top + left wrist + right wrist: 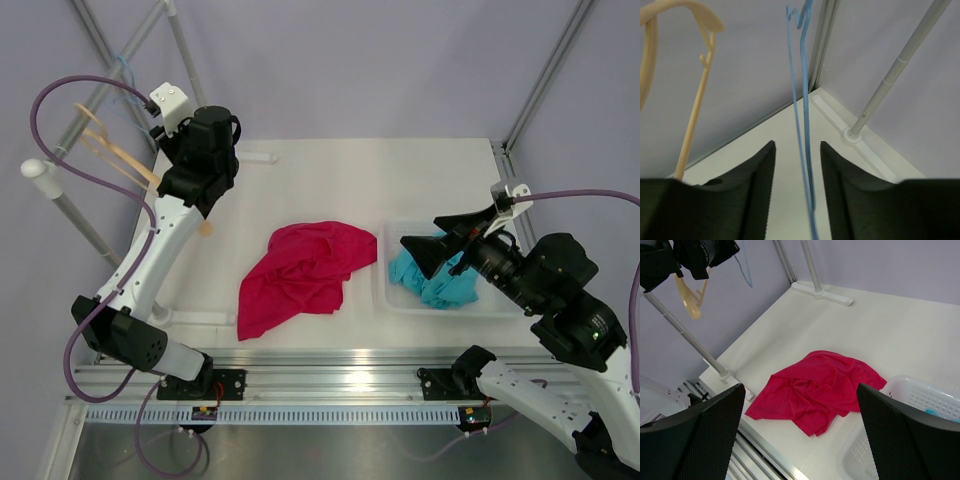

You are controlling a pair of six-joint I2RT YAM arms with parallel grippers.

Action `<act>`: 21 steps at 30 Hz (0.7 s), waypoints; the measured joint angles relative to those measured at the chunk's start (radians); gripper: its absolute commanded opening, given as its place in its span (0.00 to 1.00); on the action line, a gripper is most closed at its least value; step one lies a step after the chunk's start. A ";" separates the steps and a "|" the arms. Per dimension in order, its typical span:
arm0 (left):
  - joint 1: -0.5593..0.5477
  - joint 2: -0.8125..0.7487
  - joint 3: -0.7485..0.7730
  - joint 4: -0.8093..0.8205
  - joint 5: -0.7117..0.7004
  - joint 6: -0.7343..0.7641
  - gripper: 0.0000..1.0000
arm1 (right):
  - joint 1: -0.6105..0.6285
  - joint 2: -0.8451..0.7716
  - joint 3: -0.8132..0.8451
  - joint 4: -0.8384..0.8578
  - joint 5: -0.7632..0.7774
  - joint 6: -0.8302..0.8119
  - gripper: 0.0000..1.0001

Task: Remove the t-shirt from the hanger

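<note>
The red t-shirt lies crumpled on the white table, off any hanger; it also shows in the right wrist view. A bare beige hanger hangs on the rack at the back left, and is seen at the left of the left wrist view. My left gripper is raised beside it, open, with a thin blue wire hanger running between its fingers, untouched. My right gripper is wide open and empty, above the table right of the shirt.
A white basket holding a teal cloth sits right of the shirt, under my right gripper. The rack's slanted pole and frame posts stand at the back left; a pole foot is fixed to the table.
</note>
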 measured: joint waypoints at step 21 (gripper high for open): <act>-0.249 -0.131 -0.049 -0.010 0.614 0.108 0.99 | 0.000 -0.056 -0.153 0.015 -0.077 0.038 0.99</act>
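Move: The red t-shirt lies crumpled on the table roughly 27 cm to the left hand's right, 13 cm back and 38 cm below. The blue hanger's middle is about 5 cm ahead and 4 cm left of that hand, and the wooden hangers some 7 cm left, 4 cm back. From the right hand the red t-shirt is about 9 cm ahead, 22 cm left; the white bin 11 cm ahead, 13 cm right, both nearly 40 cm below. Opening wide, the left hand swings about 18 cm right from hanger towards red t-shirt, turning clockwise; right sinks. ##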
